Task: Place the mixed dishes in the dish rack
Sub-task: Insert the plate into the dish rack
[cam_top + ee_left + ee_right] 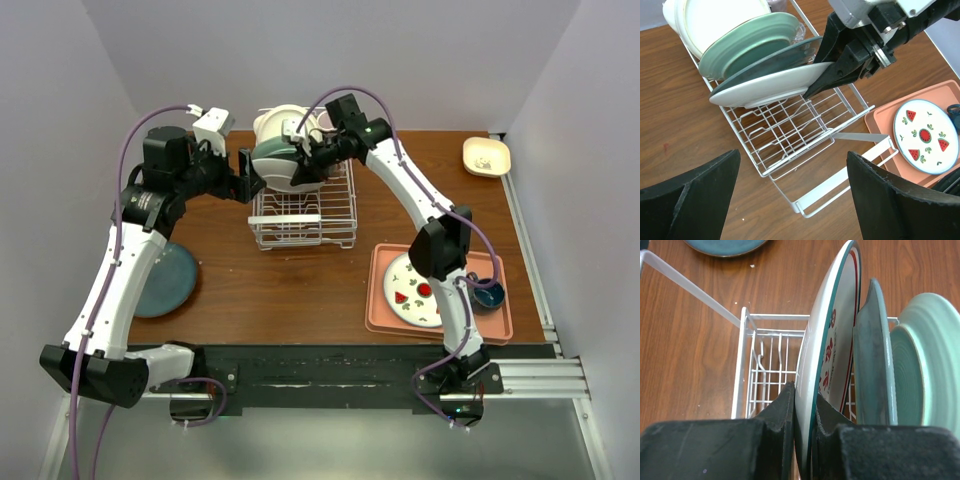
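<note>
The white wire dish rack [300, 215] stands at the table's middle back. Upright in its far end are a cream plate [720, 20], a pale green plate [752, 40] and a grey-green plate [872, 365]. My right gripper [805, 395] is shut on the rim of a white plate with a teal edge and red print [832, 325]. It holds that plate tilted over the rack's slots, right beside the grey-green plate. My left gripper [793, 155] hangs open and holds nothing. It is at the rack's left side [250, 185], with the rack's white end bar [840, 180] below it.
A salmon-pink tray [380, 310] at the front right holds a watermelon-patterned plate [412, 292] and a dark blue cup [487, 295]. A dark teal plate [165, 280] lies on the table by the left arm. A small cream dish [486, 156] sits at the back right corner.
</note>
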{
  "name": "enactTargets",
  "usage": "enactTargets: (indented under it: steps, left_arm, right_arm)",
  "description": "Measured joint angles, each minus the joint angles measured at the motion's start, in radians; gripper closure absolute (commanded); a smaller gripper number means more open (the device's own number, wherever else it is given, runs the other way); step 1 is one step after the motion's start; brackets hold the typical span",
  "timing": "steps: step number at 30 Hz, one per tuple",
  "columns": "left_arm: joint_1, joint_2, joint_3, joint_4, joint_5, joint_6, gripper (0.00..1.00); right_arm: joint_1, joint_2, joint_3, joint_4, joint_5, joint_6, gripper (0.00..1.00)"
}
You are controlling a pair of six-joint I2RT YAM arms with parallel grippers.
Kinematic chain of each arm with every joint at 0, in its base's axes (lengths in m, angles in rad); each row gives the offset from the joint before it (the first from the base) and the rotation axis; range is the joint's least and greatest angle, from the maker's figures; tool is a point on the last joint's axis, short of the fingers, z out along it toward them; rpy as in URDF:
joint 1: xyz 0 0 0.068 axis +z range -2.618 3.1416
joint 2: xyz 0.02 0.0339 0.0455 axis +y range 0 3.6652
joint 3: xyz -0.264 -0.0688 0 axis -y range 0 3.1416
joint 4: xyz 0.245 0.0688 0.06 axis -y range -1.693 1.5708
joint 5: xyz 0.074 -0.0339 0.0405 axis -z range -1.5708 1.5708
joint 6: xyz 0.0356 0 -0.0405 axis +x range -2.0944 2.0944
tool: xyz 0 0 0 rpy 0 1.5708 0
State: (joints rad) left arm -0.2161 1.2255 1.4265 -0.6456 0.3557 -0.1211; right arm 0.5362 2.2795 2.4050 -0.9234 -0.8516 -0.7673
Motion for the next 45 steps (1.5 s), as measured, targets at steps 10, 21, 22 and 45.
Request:
enactTargets:
  steps: [10,21,22,45]
  left_arm:
    - [0.0,0.0,-0.002,-0.016,0.0,0.0,0.07]
    - [0.0,0.0,-0.017,-0.015,0.012,-0.008,0.07]
    - [0.0,0.0,-0.018,-0.017,0.013,-0.01,0.07]
    - [0.0,0.001,-0.034,-0.014,0.026,-0.018,0.07]
  right_arm:
    - [-0.001,0.048,0.002,0.007,-0.006,-0.047,1.0]
    - [0.004,0.048,-0.003,0.057,0.028,0.045,0.84]
    - [0.005,0.047,-0.01,0.065,0.028,0.051,0.78]
    - [-0.002,-0.129,-0.244,0.134,0.235,0.158,0.29]
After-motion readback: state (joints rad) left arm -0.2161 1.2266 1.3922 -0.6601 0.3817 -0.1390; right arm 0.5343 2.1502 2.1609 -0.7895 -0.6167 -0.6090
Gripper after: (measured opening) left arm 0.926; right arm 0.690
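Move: The right hand already grips the plate's right rim; the rack slot beneath the plate has its middle about 7 cm left, 1 cm ahead and 8 cm below. The dark green plate stands some 4 cm ahead and 7 cm left, the pale green bowl about 8 cm ahead and 7 cm left. The rack's near rail is roughly 8 cm back and 5 cm left. From the idle left hand, the slot lies about 7 cm ahead, 6 cm right and well below. The right hand lowers the plate about 4.5 cm into the slot, opens, then backs off right and up. ##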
